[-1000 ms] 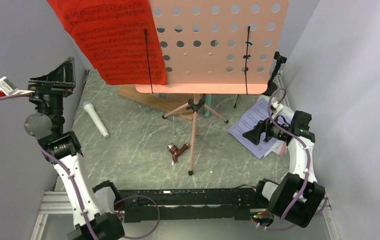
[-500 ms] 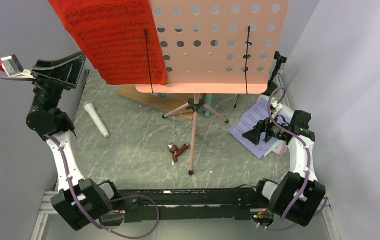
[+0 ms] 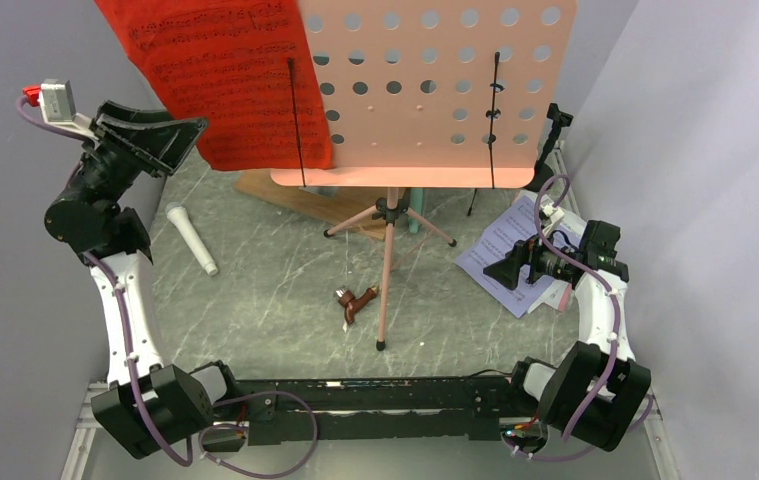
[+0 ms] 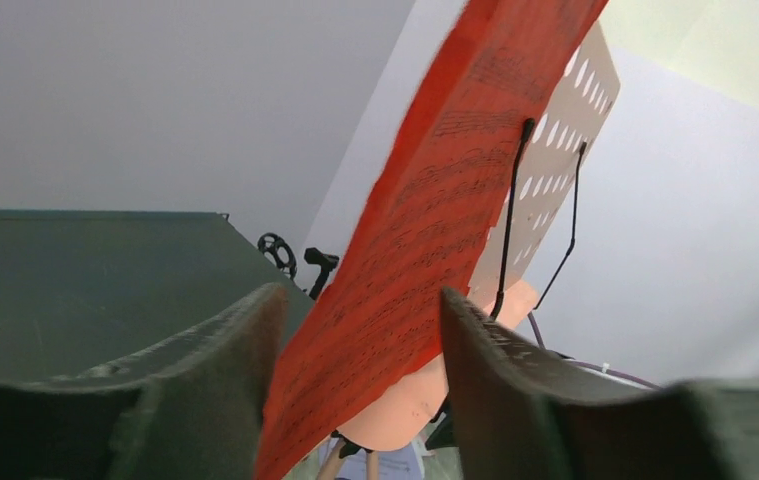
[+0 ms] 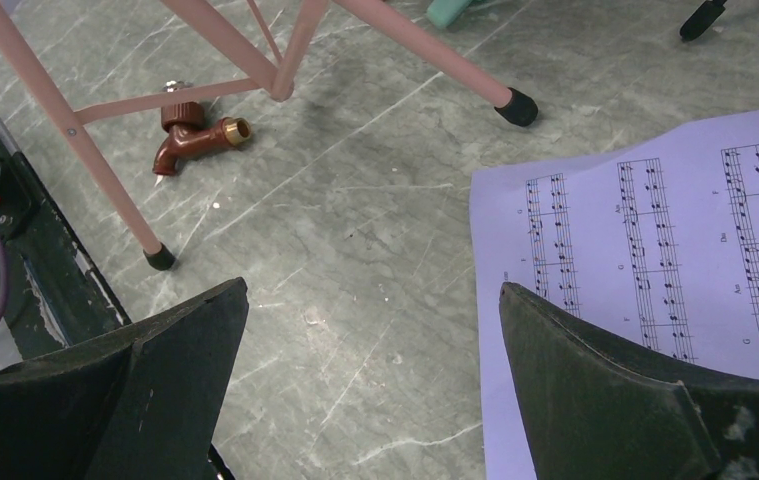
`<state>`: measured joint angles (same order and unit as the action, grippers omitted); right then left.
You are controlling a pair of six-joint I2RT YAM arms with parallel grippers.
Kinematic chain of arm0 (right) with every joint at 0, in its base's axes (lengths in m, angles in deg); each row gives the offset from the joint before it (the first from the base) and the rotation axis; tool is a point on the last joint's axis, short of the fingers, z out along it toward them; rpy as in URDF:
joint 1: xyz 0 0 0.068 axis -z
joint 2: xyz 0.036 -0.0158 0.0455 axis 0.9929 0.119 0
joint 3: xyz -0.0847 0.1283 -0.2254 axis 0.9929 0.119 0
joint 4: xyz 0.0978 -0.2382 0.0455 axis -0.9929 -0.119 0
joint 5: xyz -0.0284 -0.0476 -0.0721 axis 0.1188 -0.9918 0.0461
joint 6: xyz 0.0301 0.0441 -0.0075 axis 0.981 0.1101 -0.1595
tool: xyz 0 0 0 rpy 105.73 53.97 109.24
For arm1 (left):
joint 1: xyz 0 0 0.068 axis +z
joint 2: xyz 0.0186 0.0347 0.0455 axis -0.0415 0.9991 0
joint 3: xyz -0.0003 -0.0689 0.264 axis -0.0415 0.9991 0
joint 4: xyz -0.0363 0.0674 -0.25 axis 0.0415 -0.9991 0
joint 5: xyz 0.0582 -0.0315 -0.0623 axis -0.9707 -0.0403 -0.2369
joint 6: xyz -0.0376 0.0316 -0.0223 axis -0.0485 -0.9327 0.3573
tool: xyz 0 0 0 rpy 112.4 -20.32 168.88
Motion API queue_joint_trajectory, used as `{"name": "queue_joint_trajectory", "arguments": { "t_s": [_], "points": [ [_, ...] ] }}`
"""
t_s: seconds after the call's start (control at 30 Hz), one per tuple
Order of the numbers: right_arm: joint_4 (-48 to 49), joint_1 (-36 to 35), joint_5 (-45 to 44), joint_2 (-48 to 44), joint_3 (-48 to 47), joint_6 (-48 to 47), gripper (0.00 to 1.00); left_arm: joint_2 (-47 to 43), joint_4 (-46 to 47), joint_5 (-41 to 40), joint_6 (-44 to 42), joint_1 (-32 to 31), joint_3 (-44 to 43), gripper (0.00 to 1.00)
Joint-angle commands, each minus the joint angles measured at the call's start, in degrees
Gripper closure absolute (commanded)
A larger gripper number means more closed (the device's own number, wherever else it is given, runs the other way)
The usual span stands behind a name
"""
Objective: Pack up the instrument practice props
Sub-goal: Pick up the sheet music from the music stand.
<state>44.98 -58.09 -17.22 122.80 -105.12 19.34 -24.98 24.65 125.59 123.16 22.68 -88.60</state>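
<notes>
A pink perforated music desk (image 3: 435,90) stands on pink tripod legs (image 3: 387,270) at the back. A red sheet-music page (image 3: 225,80) hangs off its left side under a black wire clip. My left gripper (image 3: 193,132) is raised at that page's lower left edge. In the left wrist view the red page (image 4: 435,200) runs between the fingers of my left gripper (image 4: 360,300), whose jaws stand apart. A pale lavender sheet-music page (image 3: 500,250) lies on the table at the right, with my right gripper (image 3: 503,272) open just above its left edge (image 5: 655,250). A white microphone (image 3: 192,238) lies at the left.
A small brown tap-shaped piece (image 3: 355,300) lies beside the front tripod leg. A wooden board (image 3: 295,195) sits under the stand. A black mic mount (image 3: 555,125) stands at the back right. A mint end (image 5: 450,10) shows behind the tripod. Grey walls close in on both sides.
My left arm has swung up and to the right, bringing its fingers to the red page's edge, and its jaws have narrowed. The right arm has not moved.
</notes>
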Motion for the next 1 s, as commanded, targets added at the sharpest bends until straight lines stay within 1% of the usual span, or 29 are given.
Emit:
{"name": "queue_joint_trajectory", "arguments": {
  "t_s": [0.0,0.03,0.17,0.2,0.3,0.47,0.67,0.77,0.9,0.97],
  "points": [
    [0.7,-0.1,1.6,0.3,-2.1,-1.1,0.01,-0.9,-6.2,2.8,-5.8,-1.1,-2.6,0.43],
    [0.7,-0.1,1.6,0.3,-2.0,-1.1,0.01,-0.8,-6.4,2.7,-6.0,-1.2,-2.7,0.49],
    [0.6,-0.2,1.5,0.3,-2.0,-1.1,0.01,-0.2,-7.1,2.3,-6.3,-1.3,-3.5,0.95],
    [0.6,-0.2,1.5,0.3,-2.1,-1.1,0.01,-0.2,-7.3,2.1,-6.5,-1.3,-3.6,1.0],
    [0.5,-0.1,1.5,0.3,-2.1,-1.2,0.01,-1.4,-9.2,-0.4,-8.7,-1.2,-3.0,1.0],
    [0.2,-0.1,1.4,0.5,-2.2,-1.5,0.01,-8.1,-23.1,-10.2,-20.9,-0.9,-1.5,1.0],
    [0.1,-0.2,1.3,0.7,-2.3,-1.5,0.01,-13.5,-35.7,-22.8,-27.5,-1.0,1.1,1.0],
    [0.2,-0.2,1.2,0.9,-2.3,-1.5,0.01,-15.8,-47.0,-30.9,-32.1,-2.2,-0.2,1.0],
    [0.2,-0.3,1.1,1.2,-2.3,-1.5,0.01,-16.9,-65.4,-43.7,-36.5,-3.9,-5.7,1.0],
    [0.2,-0.5,0.9,1.3,-2.3,-1.4,0.01,-17.3,-70.8,-48.5,-37.9,-4.8,-6.8,1.0]
  ]
}}
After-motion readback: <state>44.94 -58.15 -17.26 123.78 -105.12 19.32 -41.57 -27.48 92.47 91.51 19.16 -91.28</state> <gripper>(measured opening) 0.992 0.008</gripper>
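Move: The red sheet music stands ahead of the left hand with its left edge already between the open fingers; its middle lies about 10 cm to the right, 6 cm farther out and 8 cm higher. The left page clip crosses the sheet some 19 cm to the right of this hand, 2 cm ahead and 3 cm up; the music stand's panel centres about 34 cm right, 6 cm ahead and 5 cm up. From the idle right hand, the sheet is roughly 50 cm left, 8 cm ahead and 45 cm up. The red sheet's left edge gets pinched as the left fingers shut fully, the hand easing forward about 1 cm. Keeping hold, the left hand then pulls the sheet leftward some 6 cm, away from the stand, rising slightly and dipping back on the way while turning about 35 degrees counter-clockwise. ##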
